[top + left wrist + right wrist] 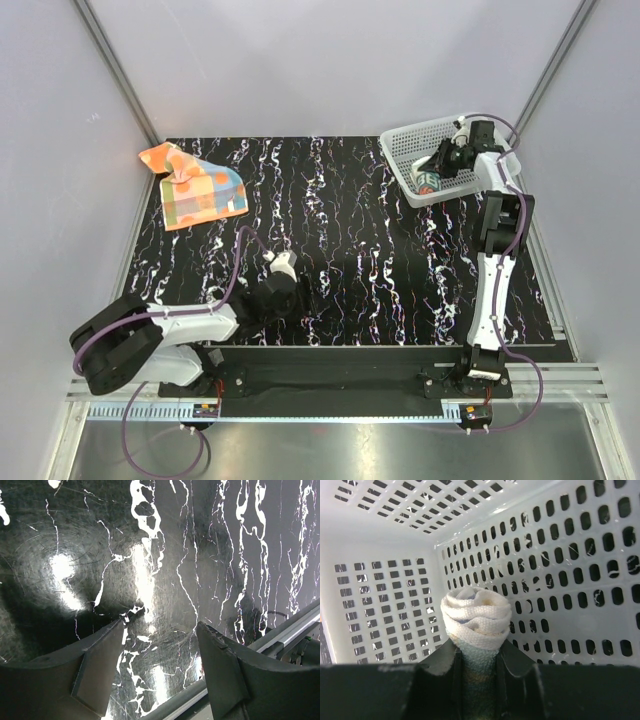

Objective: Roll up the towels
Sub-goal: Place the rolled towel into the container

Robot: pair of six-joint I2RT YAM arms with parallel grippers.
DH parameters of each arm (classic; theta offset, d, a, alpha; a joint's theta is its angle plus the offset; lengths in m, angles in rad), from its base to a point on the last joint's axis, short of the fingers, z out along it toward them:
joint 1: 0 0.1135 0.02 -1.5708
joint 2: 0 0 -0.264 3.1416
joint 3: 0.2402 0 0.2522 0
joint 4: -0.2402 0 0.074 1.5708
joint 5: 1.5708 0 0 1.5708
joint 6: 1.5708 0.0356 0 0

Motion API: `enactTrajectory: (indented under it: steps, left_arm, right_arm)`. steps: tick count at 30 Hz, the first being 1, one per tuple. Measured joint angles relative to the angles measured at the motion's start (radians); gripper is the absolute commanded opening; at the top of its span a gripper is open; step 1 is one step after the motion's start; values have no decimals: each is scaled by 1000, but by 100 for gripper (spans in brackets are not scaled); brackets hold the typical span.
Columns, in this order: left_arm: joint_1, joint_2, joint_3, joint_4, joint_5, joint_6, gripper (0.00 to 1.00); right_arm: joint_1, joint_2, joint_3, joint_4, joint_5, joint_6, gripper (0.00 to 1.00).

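Observation:
One cream towel (476, 612) is rolled into a tight tube, and my right gripper (477, 652) is shut on it inside the white mesh basket (570, 580). From above, that roll (428, 182) shows at the basket's near side, under the right gripper (443, 163). The other towel (193, 187), orange with blue, green and yellow patches, lies loosely folded and unrolled at the table's back left. My left gripper (160, 630) hangs open over bare black marbled table with nothing between its fingers. From above the left gripper (268, 300) sits about midway across the table, toward the front, far from the orange towel.
The basket (405, 150) stands at the table's back right corner. A metal rail (280, 635) runs along the table's front edge, close beside the left gripper. Grey walls enclose the table on the left, right and back.

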State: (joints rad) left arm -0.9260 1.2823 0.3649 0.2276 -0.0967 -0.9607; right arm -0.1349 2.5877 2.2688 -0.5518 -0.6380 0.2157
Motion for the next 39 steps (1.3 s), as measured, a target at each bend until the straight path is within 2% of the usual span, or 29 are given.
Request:
enactTrajectory:
  steps: [6,9,10,14,19,22,26,27,39]
  left_arm:
    - [1,17,11,4,3,0,67]
    - [2,24,16,6,4,0,67]
    - [2,24,16,6,5,0,67]
    - [2,25,16,6,5,0,67]
    - [2,27,18,7,5,0,67]
    - [2,28,19,7,5,0,67]
    - [2,29,19,7,5,0,67]
    - [2,29,19,7,5,0,67]
    - [2,29,19,7,5,0,67]
  right_arm:
    - [18,-2,-11,3,0,-43,15]
    - [25,-3,-14,3,8,-65,39]
    - [26,-4,-14,2,14,-67,56]
    - [34,-9,-14,-8,59,-91,69]
    - [44,-14,-2,-32,97,-97,78]
    - [48,-17,16,-61,120,-98,93]
    - [48,-35,27,-89,159,-101,95]
    - [47,-41,29,-93,167,-101,100]
    - [43,-135,65,-111,183,-80,100]
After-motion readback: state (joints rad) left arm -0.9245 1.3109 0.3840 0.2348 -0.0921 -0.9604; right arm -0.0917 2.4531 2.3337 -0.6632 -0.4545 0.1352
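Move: The right hand is already down inside the container, with the rolled towel between its fingers. The container's middle is about 5 cm to its right and 1 cm ahead, roughly level. The towel's middle is some 3 cm back and 1 cm left, a couple of centimetres lower; the container's left wall stands about 9 cm left, level fore and aft. From the left hand, the container is about 43 cm ahead and 37 cm right, near level. Easing left and slightly down by about 1 cm, the right hand settles the rolled towel in the left part of the container, then spreads its fingers wide and lets go. The wrist meanwhile rolls some 10 degrees, left side dipping, and the hand drifts back right before lifting away from the towel, about 8 cm up with fingers still open. ##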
